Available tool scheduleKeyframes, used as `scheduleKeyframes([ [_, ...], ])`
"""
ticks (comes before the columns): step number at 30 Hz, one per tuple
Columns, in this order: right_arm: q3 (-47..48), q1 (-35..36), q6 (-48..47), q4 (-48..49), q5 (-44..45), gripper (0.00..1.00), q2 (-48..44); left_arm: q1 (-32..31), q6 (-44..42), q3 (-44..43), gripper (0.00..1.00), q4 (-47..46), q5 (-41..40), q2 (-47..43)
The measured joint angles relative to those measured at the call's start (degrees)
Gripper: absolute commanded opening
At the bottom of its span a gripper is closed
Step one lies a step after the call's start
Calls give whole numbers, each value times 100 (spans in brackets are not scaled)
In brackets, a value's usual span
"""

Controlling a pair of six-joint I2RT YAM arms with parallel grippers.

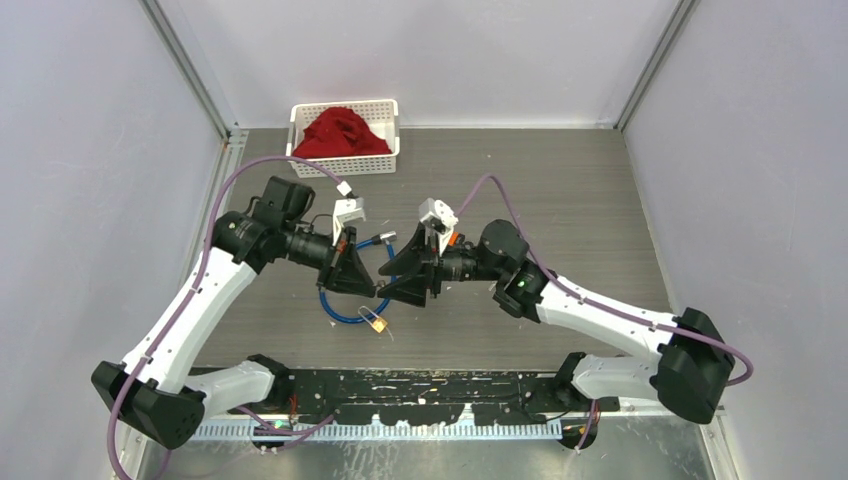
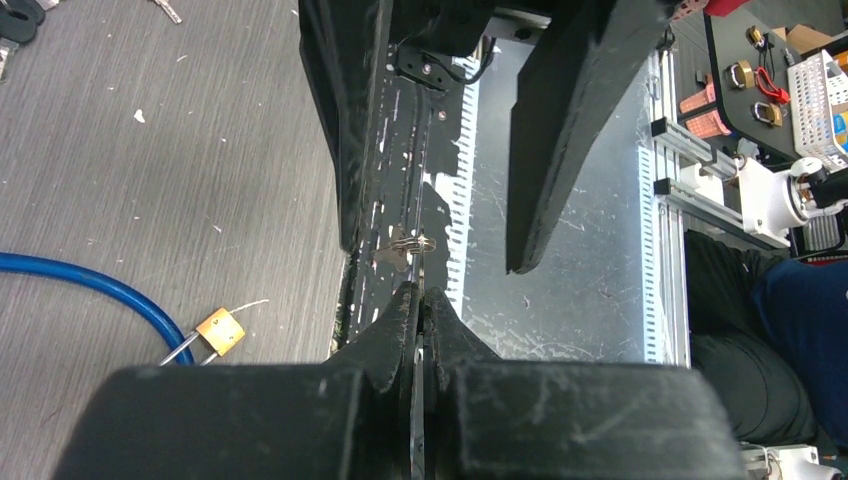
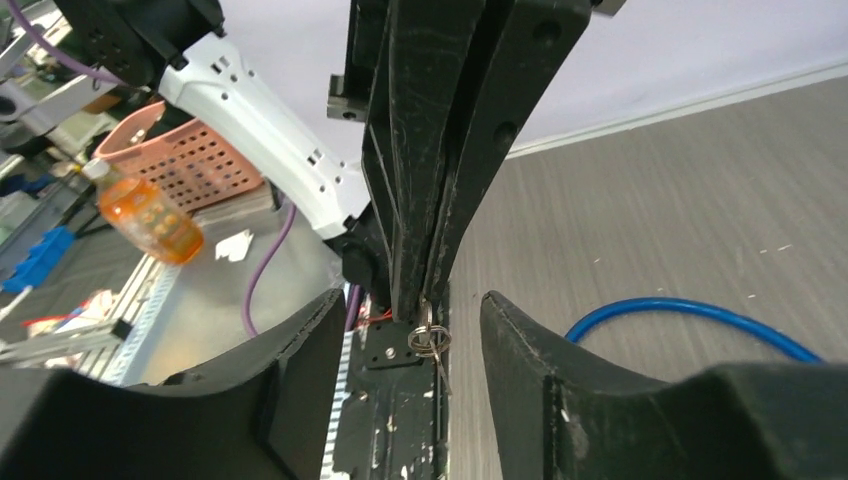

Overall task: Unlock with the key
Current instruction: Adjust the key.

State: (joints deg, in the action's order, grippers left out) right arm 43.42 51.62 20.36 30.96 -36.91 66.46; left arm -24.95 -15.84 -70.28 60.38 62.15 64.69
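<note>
A small brass padlock (image 1: 376,321) (image 2: 220,332) lies on the table on a blue cable loop (image 1: 338,310) (image 2: 90,285) (image 3: 690,312). Above it, my left gripper (image 1: 368,286) (image 2: 420,292) is shut on the key (image 2: 410,243) (image 3: 430,340), whose ring and blade stick out past its fingertips. My right gripper (image 1: 392,282) (image 3: 412,297) faces it tip to tip and is open. Its fingers (image 2: 560,130) stand on either side of the key without touching it. The padlock's keyhole is not visible.
At the back left a white basket (image 1: 384,108) holds a red cloth (image 1: 340,133). Other dark keys (image 2: 15,25) lie further off on the table. A black and metal rail (image 1: 420,395) runs along the near edge by the arm bases.
</note>
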Motion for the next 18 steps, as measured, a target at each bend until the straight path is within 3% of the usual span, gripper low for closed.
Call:
scheduleKeyframes([
  [9, 140, -249, 234, 81, -855, 30, 334, 0, -181, -68, 0, 181, -2, 26],
  [18, 212, -374, 415, 199, -1082, 32, 612, 0, -286, -85, 0, 264, -9, 42],
])
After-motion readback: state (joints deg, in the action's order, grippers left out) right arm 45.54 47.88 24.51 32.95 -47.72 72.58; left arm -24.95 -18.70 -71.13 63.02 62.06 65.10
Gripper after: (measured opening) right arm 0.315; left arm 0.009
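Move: The left hand holds the key, whose ringed end sticks out about 2 cm to its right and 1 cm below. That end lies between the open right fingers, roughly 1 cm left of that hand's point. From the left hand, the brass padlock is about 27 cm below, 2 cm left and level fore and aft; the blue cable loop's middle is some 9 cm ahead, 7 cm left, also on the table. The right hand sinks about 1.5 cm, fingers half closing around the ring while the left keeps pinching the key. ##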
